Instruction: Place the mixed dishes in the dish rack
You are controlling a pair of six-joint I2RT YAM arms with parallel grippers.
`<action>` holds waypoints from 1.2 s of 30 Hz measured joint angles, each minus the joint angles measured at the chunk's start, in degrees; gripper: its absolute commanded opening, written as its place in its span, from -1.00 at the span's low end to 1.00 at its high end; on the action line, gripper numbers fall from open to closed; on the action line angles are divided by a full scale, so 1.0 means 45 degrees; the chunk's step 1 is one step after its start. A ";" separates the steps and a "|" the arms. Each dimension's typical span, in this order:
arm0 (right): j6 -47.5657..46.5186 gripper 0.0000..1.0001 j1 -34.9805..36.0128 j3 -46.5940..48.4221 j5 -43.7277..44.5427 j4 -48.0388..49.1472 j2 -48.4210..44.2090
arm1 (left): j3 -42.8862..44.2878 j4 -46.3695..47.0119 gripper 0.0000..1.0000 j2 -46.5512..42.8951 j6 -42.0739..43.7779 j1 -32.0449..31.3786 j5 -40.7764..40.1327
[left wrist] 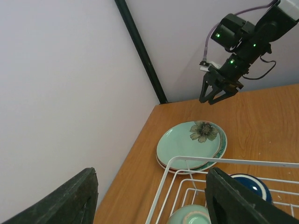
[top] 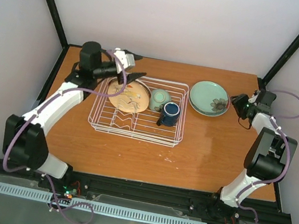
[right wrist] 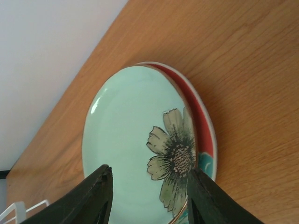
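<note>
The white wire dish rack (top: 133, 136) sits mid-table. In it lie a cream leaf-motif plate (top: 129, 97), a pale-green cup (top: 160, 97) and a dark blue mug (top: 169, 113). A stack of teal plates (top: 209, 97) rests on the table right of the rack, the top one bearing a flower. My left gripper (top: 128, 76) hovers open and empty over the rack's back-left corner. In its wrist view the rack rim (left wrist: 224, 161), the cup (left wrist: 189, 215) and the mug (left wrist: 250, 184) show below. My right gripper (right wrist: 149, 200) is open just above the flower plate (right wrist: 135, 140), holding nothing.
Under the flower plate lies one with a red and teal rim (right wrist: 201, 121). Black frame posts and pale walls close off the back and sides. The stack sits near the table's back right corner, and my right gripper (left wrist: 217, 91) hangs beside it.
</note>
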 measured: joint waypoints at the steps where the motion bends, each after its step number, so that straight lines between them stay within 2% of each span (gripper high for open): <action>1: -0.0131 -0.15 0.0044 0.0413 0.0160 -0.0500 0.0209 | 0.0437 -0.0325 0.24 0.0359 0.0015 -0.0019 -0.0073; 9: -0.0884 -0.15 0.0792 0.1894 0.1608 -0.3109 0.0491 | 0.4488 -0.3060 0.24 0.3517 -0.0282 -0.0049 -0.0403; 13: -0.1039 -0.18 0.1433 0.2409 0.2215 -0.3619 0.0797 | 0.5634 -0.4299 0.21 0.4551 -0.0403 -0.0049 -0.0471; 21: -0.1093 -0.21 0.2448 0.2987 0.3434 -0.4527 0.1953 | 0.5911 -0.5620 0.21 0.5027 -0.0384 -0.0044 -0.1093; 29: -0.1083 -0.19 0.2487 0.2992 0.4469 -0.4784 0.1996 | 0.6164 -0.5858 0.21 0.5260 -0.0369 -0.0049 -0.1229; 36: -0.1078 -0.20 0.2487 0.3453 0.4614 -0.5003 0.2166 | 0.6173 -0.6149 0.21 0.5377 -0.0359 -0.0049 -0.1321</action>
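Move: The top green plate lies about 10 cm left of the right gripper, 2 cm ahead and 8 cm below. From that gripper, the blue mug in the rack is roughly 25 cm left and 6 cm back, the green bowl some 31 cm left and level with it fore and aft. From the left gripper the plate is about 30 cm right, 10 ahead and 30 below; the bowl is 9 right, 5 ahead, the mug 14 right, level. Bring the right gripper down about 5 cm and a little left, over the flowered right rim of the top plate, tipping it some 20 degrees more downward and rolling it, fingers still part-open. At the same time send the open left gripper forward over the rack's far side, then down, tipping its fingers about 25 degrees downward as it nears the plate stack's height. ##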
